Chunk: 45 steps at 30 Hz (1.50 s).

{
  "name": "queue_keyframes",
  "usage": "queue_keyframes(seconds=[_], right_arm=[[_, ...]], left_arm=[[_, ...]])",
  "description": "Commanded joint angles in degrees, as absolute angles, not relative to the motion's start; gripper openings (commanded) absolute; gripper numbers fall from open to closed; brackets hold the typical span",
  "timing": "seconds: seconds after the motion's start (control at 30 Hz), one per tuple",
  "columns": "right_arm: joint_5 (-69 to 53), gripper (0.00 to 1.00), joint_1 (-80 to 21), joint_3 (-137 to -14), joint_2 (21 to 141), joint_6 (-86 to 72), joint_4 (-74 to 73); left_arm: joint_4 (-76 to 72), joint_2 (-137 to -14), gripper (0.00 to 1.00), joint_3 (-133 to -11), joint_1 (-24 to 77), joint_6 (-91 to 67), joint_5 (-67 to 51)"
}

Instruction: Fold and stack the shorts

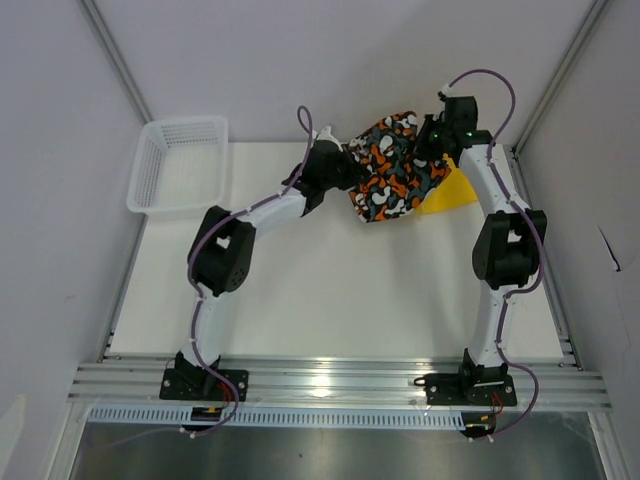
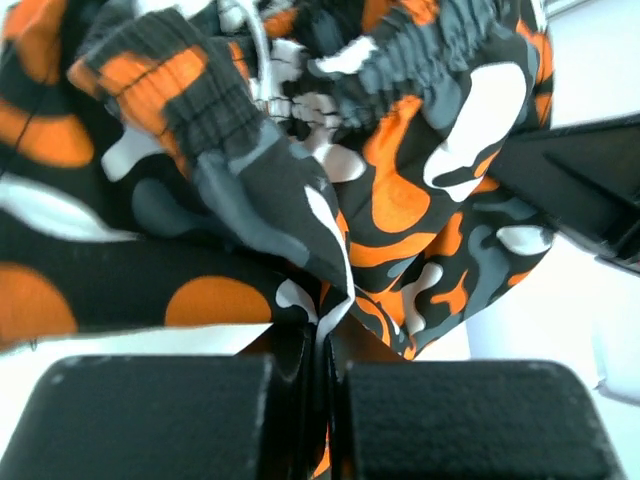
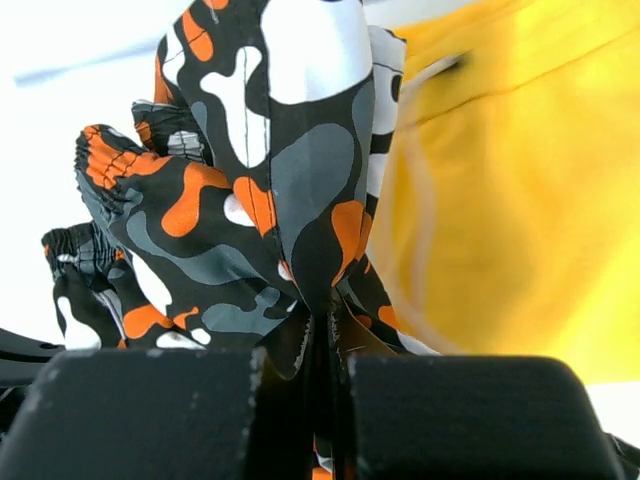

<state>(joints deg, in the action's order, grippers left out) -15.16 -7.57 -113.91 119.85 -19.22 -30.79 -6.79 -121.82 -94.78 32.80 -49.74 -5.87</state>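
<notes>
The patterned shorts (image 1: 392, 166), blotched orange, white, black and grey, hang bunched between both arms at the back of the table. My left gripper (image 1: 350, 168) is shut on their left edge; a fold of the patterned shorts (image 2: 330, 300) is pinched between its pads. My right gripper (image 1: 432, 148) is shut on their right side, with the patterned shorts (image 3: 320, 290) running down into the closed jaws. The yellow shorts (image 1: 450, 190) lie flat on the table under and right of the patterned pair. In the right wrist view the yellow shorts (image 3: 520, 200) show a pale drawstring.
A white mesh basket (image 1: 180, 165) stands at the table's back left corner. The white table (image 1: 340, 290) stretches bare in front of the shorts. Grey walls close in on both sides and the back.
</notes>
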Motion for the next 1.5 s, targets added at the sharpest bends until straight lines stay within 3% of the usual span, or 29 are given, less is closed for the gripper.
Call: queue_keyframes(seconds=[0.0,0.13,0.23,0.47,1.17,1.23,1.27,1.33,1.43,1.47], right_arm=[[-17.5,0.00,-4.0,-118.2,121.5,-20.1,-26.2],[-20.3,0.00,-0.4,-120.9,124.3,-22.7,-23.4],[-22.6,0.00,3.2,-122.3,126.2,-24.3,-21.2],[-23.6,0.00,5.7,-127.3,130.0,-25.0,-20.9],[-24.6,0.00,9.4,-128.2,137.7,-28.7,-18.7],[-23.9,0.02,9.4,-127.4,138.2,-28.8,-17.7],[-23.7,0.04,9.4,-127.7,138.5,-28.7,-17.8],[-23.6,0.10,9.7,-128.1,139.9,-28.7,-17.7],[-23.6,0.30,10.1,-129.2,141.7,-29.1,-17.1],[-24.0,0.41,10.3,-129.4,141.9,-29.2,-16.8]], left_arm=[[-14.5,-128.1,0.00,-104.6,33.7,-55.0,-8.8],[-13.9,-139.8,0.00,-124.6,34.4,-56.2,-9.8],[-16.2,-146.8,0.00,-132.9,35.4,-59.1,-8.9],[-22.9,-150.5,0.00,-132.8,37.2,-63.1,-5.6],[-24.3,-156.8,0.00,-133.2,38.8,-67.5,-1.0],[-23.6,-156.8,0.01,-132.8,38.8,-67.2,-0.4],[-23.1,-156.9,0.09,-132.6,38.8,-67.3,-0.3],[-22.9,-157.1,0.14,-132.6,38.8,-67.1,-0.4],[-22.9,-157.0,0.28,-132.8,38.8,-66.0,-0.3],[-22.8,-157.0,0.32,-133.1,38.7,-65.7,-0.3]])
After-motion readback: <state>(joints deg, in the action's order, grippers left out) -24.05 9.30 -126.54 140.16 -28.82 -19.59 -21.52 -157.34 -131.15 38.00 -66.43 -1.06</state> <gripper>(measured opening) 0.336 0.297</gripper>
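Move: Both hands already hold the camouflage shorts by their far side. The yellow shorts they are headed for lie about 19 cm to the left hand's right, 6 cm farther out and 14 cm below. From the right hand the yellow shorts are some 5 cm to the right, about level fore and aft, 17 cm down. The hanging camouflage cloth is centred around 8 cm right of the left hand, level with it and 7 cm lower. Still pinching the camouflage shorts, both hands carry them rightward over the yellow pair, the left about 12 cm and the right 15 cm, each also going 7–9 cm forward. The left rolls some 20 degrees, its left side dropping; the right turns slightly clockwise. Then both sink, ending 5–7 cm lower, and at the very end their fingers start to open. ##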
